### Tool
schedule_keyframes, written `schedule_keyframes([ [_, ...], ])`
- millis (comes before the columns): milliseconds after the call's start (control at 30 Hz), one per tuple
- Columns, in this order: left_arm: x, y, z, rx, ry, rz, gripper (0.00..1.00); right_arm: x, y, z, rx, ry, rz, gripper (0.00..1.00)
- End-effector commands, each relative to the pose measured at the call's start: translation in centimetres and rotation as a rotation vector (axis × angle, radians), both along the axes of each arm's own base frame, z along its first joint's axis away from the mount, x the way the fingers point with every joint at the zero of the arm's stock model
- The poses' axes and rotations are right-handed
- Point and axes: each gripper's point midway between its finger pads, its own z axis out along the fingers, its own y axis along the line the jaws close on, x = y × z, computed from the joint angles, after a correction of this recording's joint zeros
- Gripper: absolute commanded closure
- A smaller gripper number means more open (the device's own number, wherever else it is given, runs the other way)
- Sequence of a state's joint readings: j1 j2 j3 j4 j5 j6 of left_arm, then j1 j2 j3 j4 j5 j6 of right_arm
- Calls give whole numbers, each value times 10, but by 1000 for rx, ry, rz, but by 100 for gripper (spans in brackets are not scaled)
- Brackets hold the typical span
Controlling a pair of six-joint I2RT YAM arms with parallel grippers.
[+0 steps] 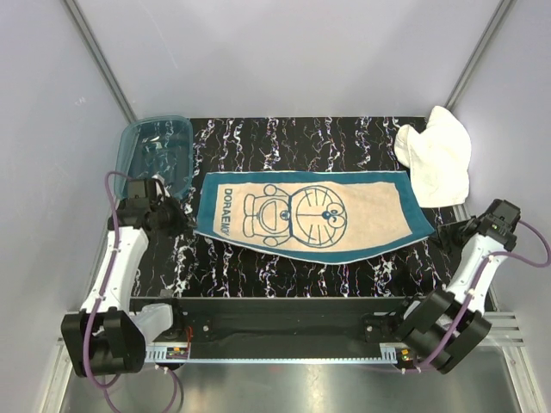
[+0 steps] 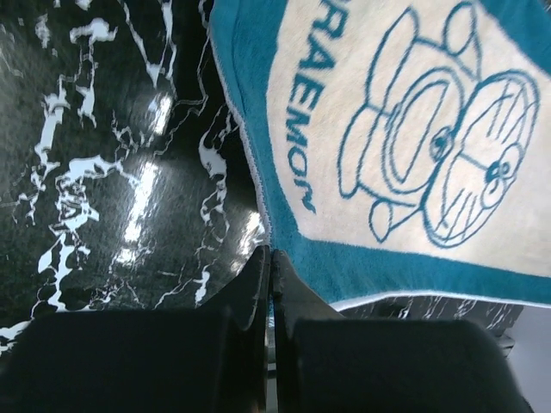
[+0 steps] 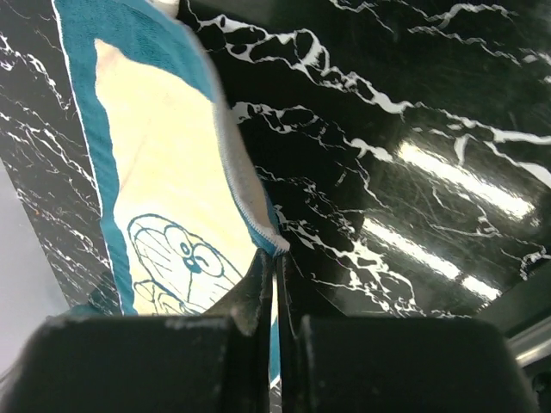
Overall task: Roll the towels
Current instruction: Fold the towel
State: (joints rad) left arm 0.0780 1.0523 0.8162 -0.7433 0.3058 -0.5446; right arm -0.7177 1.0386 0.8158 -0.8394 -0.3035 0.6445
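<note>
The cream-tan towel (image 1: 310,215) with a teal border and a cartoon print lies spread across the middle of the black marble table (image 1: 284,267), its near edge held up between my grippers. My left gripper (image 1: 185,217) is shut at its left edge, and in the left wrist view the teal hem (image 2: 258,185) runs right into the closed tips (image 2: 272,254). My right gripper (image 1: 441,234) is shut on the right corner. In the right wrist view that corner (image 3: 258,215) is lifted and pinched at the tips (image 3: 275,256). The white towel (image 1: 436,155) lies crumpled at the back right, apart from both grippers.
A translucent teal tub (image 1: 155,153) stands at the back left, just behind my left arm. White walls close in on the table at the left, right and back. A metal rail (image 1: 284,348) with the arm bases runs along the near edge.
</note>
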Motion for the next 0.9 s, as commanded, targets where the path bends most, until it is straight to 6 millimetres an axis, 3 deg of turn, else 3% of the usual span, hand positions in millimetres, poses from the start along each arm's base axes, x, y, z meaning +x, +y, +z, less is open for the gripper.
schedule_keyframes([
  [0,27,5,29,20,-62,17,100,26,-2,14,12,-44,72,100],
  [133,52,8,47,22,-90,39,100,59,4,26,-43,-42,130,100],
  [167,63,9,55,20,-101,45,100,69,14,22,-44,-18,177,100],
  [200,69,11,58,24,-103,52,100,80,12,31,-63,-31,189,100],
  [267,86,13,66,25,-108,57,100,93,9,26,-48,-13,199,100],
  [333,98,15,70,33,-108,66,100,108,2,34,-63,-24,211,100],
  [367,109,16,72,30,-106,68,100,114,0,25,-50,3,221,100],
  [400,116,17,74,33,-109,72,100,124,-4,34,-63,-15,229,100],
  [467,130,18,66,28,-82,82,100,134,-4,22,-36,28,255,100],
  [500,140,20,73,33,-101,87,100,143,-4,26,-38,21,264,100],
  [533,148,21,62,29,-71,94,100,147,-1,23,-23,21,279,100],
  [600,163,21,67,25,-79,91,100,158,2,13,-10,42,297,100],
  [667,175,21,55,22,-47,91,100,167,10,4,8,59,312,100],
  [867,207,25,42,54,-11,92,100,198,14,3,-7,69,325,100],
])
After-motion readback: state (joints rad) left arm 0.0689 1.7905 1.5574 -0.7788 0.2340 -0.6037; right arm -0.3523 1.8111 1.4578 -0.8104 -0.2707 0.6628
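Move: The left hand holds the teal-bordered towel's near-left corner; its far-left corner, where that edge is headed, lies about 28 cm ahead, 2 cm right and 12 cm below. The clear bin is about 28 cm ahead and 14 cm left of this hand. From the right hand, holding the near-right corner, the far-right corner is some 28 cm ahead, 6 cm left, 11 cm below; the white towel is about 32 cm ahead, 4 cm right. Both hands keep their pinch and sweep the raised near edge about 18 cm forward towards the far edge. ##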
